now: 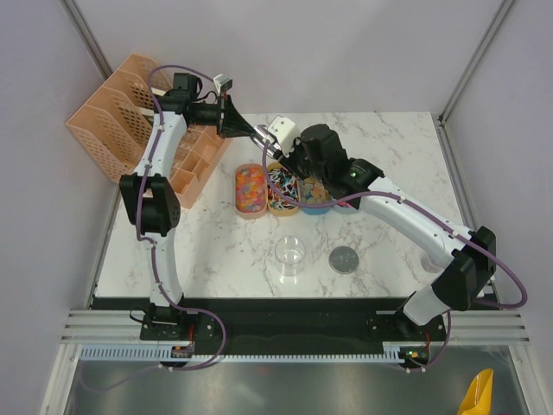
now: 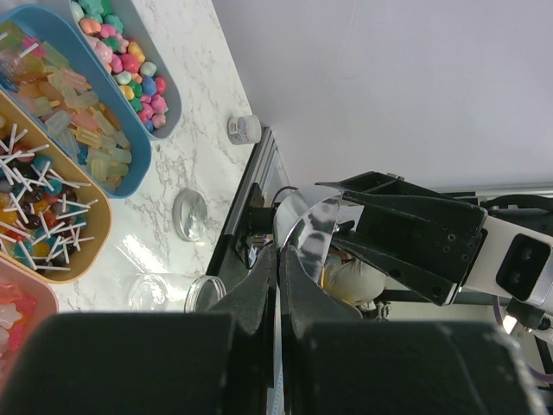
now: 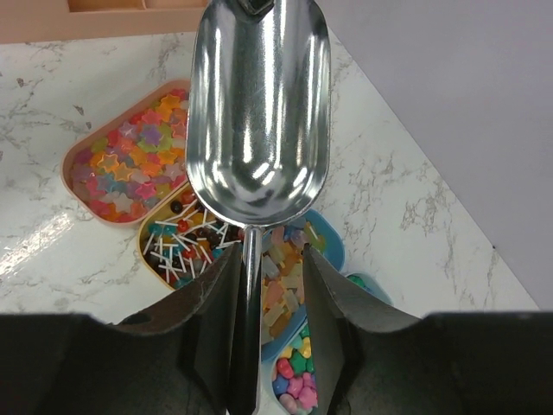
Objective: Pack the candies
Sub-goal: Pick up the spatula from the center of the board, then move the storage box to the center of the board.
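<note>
The candies lie in oval trays: star sweets (image 3: 130, 160), lollipops (image 3: 186, 238), pastel gummies (image 3: 281, 290) and small coloured pieces (image 3: 298, 380). They also show in the top view (image 1: 281, 190). A metal scoop (image 3: 255, 112) hangs empty above them. My left gripper (image 2: 283, 255) is shut on the scoop's front rim (image 2: 311, 226). My right gripper (image 3: 272, 259) is open around the scoop's handle (image 3: 249, 346), which lies against one finger (image 3: 216, 294). In the top view the two grippers meet over the trays, left (image 1: 257, 132) and right (image 1: 289, 160).
A clear round jar (image 1: 291, 253) and its grey lid (image 1: 345, 258) sit on the marble in front of the trays. Peach file racks (image 1: 121, 112) and a compartment box (image 1: 194, 160) stand at the back left. A small white pot (image 2: 244, 130) is near the table edge.
</note>
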Available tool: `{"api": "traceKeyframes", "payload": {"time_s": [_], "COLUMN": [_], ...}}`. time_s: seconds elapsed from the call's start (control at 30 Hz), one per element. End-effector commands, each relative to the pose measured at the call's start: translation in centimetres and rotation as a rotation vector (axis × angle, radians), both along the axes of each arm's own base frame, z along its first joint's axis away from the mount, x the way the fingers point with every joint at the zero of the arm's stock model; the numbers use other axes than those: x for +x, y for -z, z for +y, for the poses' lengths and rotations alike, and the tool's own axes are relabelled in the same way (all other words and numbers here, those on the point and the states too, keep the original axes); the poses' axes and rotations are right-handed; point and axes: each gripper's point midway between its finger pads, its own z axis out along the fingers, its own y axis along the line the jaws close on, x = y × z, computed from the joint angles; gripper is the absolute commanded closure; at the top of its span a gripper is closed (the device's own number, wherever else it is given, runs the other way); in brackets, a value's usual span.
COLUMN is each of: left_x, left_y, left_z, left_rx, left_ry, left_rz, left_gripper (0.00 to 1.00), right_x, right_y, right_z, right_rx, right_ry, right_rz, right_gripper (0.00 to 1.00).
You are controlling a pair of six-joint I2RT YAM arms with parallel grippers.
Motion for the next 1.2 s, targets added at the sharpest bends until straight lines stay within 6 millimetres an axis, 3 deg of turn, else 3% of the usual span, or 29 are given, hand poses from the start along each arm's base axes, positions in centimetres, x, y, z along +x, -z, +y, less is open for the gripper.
{"api": "traceKeyframes", "payload": {"time_s": [0.0, 0.03, 0.17, 0.23, 0.27, 0.67, 0.77, 0.9, 1.03, 1.13, 1.17], "left_x": [-1.3, -1.4, -1.3, -1.3, -1.3, 0.0, 0.6, 2.6, 4.5, 4.0, 3.5], "left_y": [-2.4, -2.4, -2.1, -2.0, -1.9, -0.8, -0.7, -0.6, 0.8, 4.3, 7.6], "left_z": [-0.1, -0.1, -0.3, -0.3, -0.3, 0.3, 0.7, 2.2, 4.5, 7.0, 7.6], "left_rx": [-0.032, -0.032, -0.018, -0.015, -0.013, 0.116, 0.182, 0.346, 0.545, 0.714, 0.76], "left_ry": [0.028, 0.03, 0.028, 0.027, 0.026, -0.026, -0.054, -0.132, -0.212, -0.256, -0.245], "left_rz": [-0.053, -0.053, -0.058, -0.061, -0.058, -0.19, -0.259, -0.405, -0.545, -0.563, -0.538], "left_gripper": [0.98, 0.98, 0.98, 0.98, 0.98, 0.97, 0.73, 0.6, 0.58, 0.58, 0.59], "right_x": [0.5, 0.5, 0.5, 0.6, 0.5, -1.8, -2.2, -1.6, -0.1, -0.8, -1.2], "right_y": [-1.4, -1.4, -1.7, -1.9, -1.9, -3.6, -4.1, -3.4, -0.9, 1.8, 2.6], "right_z": [0.2, 0.2, 0.3, 0.0, 0.0, -0.9, -1.9, -5.4, -12.4, -15.9, -16.3], "right_rx": [0.037, 0.037, 0.043, 0.047, 0.047, 0.093, 0.106, 0.132, 0.164, 0.132, 0.113], "right_ry": [0.02, 0.018, 0.019, 0.034, 0.031, -0.012, 0.003, 0.106, 0.301, 0.389, 0.389], "right_rz": [-0.035, -0.034, -0.039, -0.042, -0.042, -0.028, -0.019, 0.03, 0.134, 0.213, 0.237], "right_gripper": [0.58, 0.6, 0.93, 0.92, 0.99, 1.0, 1.0, 1.0, 1.0, 1.0, 1.0]}}
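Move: The spatula hangs level between the hands, its bowl end still in the left gripper and its handle between the open right fingers; its middle lies about 3 cm ahead and 2 cm left of the right hand, or 4 cm back and 6 cm right of the left. From the right hand, all some 26 cm below, the lollipop tray is 4 cm back and straight in line, the blue tray 4 back and 9 right, the jelly-bean tray 4 back and 18 right. Shut the right fingers on the spatula's handle and keep still until the left gripper opens and frees the bowl end. Then carry the spatula right about 15 cm, turning the right hand some 20 degrees clockwise; draw the left hand down, left and a little forward, tipping its fingers down about 30 degrees. ##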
